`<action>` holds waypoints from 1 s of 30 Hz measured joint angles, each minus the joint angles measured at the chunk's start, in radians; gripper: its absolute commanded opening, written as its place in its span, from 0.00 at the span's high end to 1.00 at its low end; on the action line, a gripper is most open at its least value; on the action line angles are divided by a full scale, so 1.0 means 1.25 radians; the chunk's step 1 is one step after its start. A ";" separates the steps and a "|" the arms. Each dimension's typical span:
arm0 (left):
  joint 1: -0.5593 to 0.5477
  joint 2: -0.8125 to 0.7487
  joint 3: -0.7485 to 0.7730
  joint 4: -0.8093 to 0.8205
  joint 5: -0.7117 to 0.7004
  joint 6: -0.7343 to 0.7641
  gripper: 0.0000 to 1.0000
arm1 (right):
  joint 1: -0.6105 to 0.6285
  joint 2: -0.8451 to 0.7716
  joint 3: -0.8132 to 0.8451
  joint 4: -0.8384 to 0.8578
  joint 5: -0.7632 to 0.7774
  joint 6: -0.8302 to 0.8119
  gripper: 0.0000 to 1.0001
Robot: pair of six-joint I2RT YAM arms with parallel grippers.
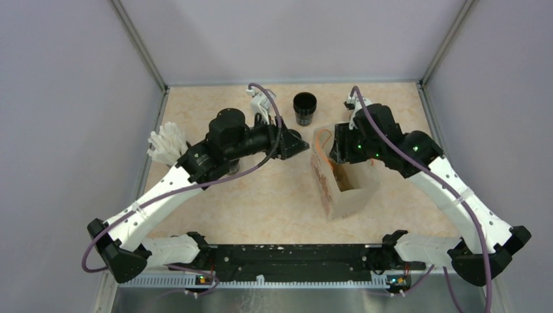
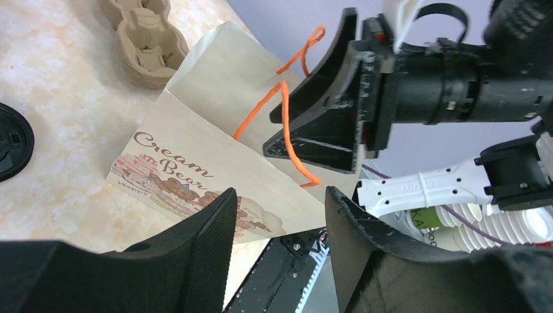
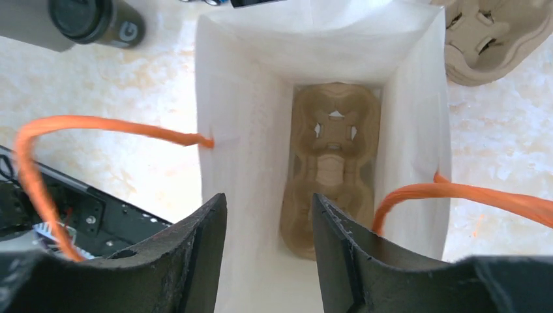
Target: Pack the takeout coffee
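The takeout coffee cup (image 1: 304,108), small, black and without a lid, stands upright at the back of the table, apart from both grippers. Its flat black lid (image 2: 9,140) lies on the table at the left edge of the left wrist view. A paper bag (image 1: 328,186) with orange handles (image 2: 287,130) stands open right of centre. A brown pulp carrier (image 3: 331,163) rests on the bag's bottom. My right gripper (image 3: 269,207) hovers open over the bag's mouth, holding nothing. My left gripper (image 2: 280,202) is open and empty just left of the bag (image 2: 195,124).
A second pulp carrier (image 2: 145,36) lies on the table beyond the bag. A dark grey cup (image 3: 98,21) lies under the left arm. White utensils (image 1: 166,143) sit at the left edge. Walls close in the table on three sides.
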 measured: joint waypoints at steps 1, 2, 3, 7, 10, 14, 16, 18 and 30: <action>0.000 -0.003 0.000 -0.005 -0.007 0.005 0.36 | 0.000 0.000 0.015 -0.010 -0.003 0.004 0.51; 0.000 -0.004 0.000 -0.008 -0.013 0.010 0.34 | 0.000 0.000 0.030 -0.020 -0.006 0.006 0.51; 0.000 -0.004 0.000 -0.013 -0.025 0.015 0.30 | 0.000 0.001 0.048 -0.032 -0.010 0.011 0.51; 0.000 0.004 0.011 -0.074 -0.076 0.043 0.01 | 0.000 0.002 0.118 -0.060 -0.033 0.033 0.51; 0.000 0.016 0.035 -0.114 -0.123 0.059 0.01 | 0.001 0.002 0.162 -0.060 -0.049 0.057 0.50; 0.000 0.019 0.065 -0.164 -0.197 0.076 0.01 | 0.001 0.002 0.204 -0.049 -0.073 0.085 0.40; 0.000 0.020 0.080 -0.192 -0.244 0.083 0.01 | 0.001 0.005 0.227 -0.046 -0.072 0.094 0.38; 0.005 0.021 0.093 -0.224 -0.289 0.087 0.01 | 0.001 0.007 0.249 -0.046 -0.060 0.095 0.37; 0.182 0.120 0.136 -0.434 -0.332 0.133 0.01 | 0.001 0.008 0.274 -0.131 0.136 0.007 0.25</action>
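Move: The lidded coffee cup, by the straw holder, lies about 25 cm to the left hand's left, 13 ahead and 30 below; the straw holder is some 14 cm farther left of the cup and 2 nearer, the blue toy car 10 cm right of the cup and 8 farther out. The paper bag's middle is about 2 cm ahead, 2 right and 16 below the right hand, which has the cup 36 cm left, 11 ahead, 21 below. Leftward, down and forward, the empty left hand swings away from the paper bag towards the lidded coffee cup, some 13 cm to the left and 10 down, gathering speed, opening wide and turning about 45 degrees so its fingers go from pointing right to forward and down. The right hand rises about 12 cm clear above the bag, then eases right and sinks slightly, fingers opening further. ##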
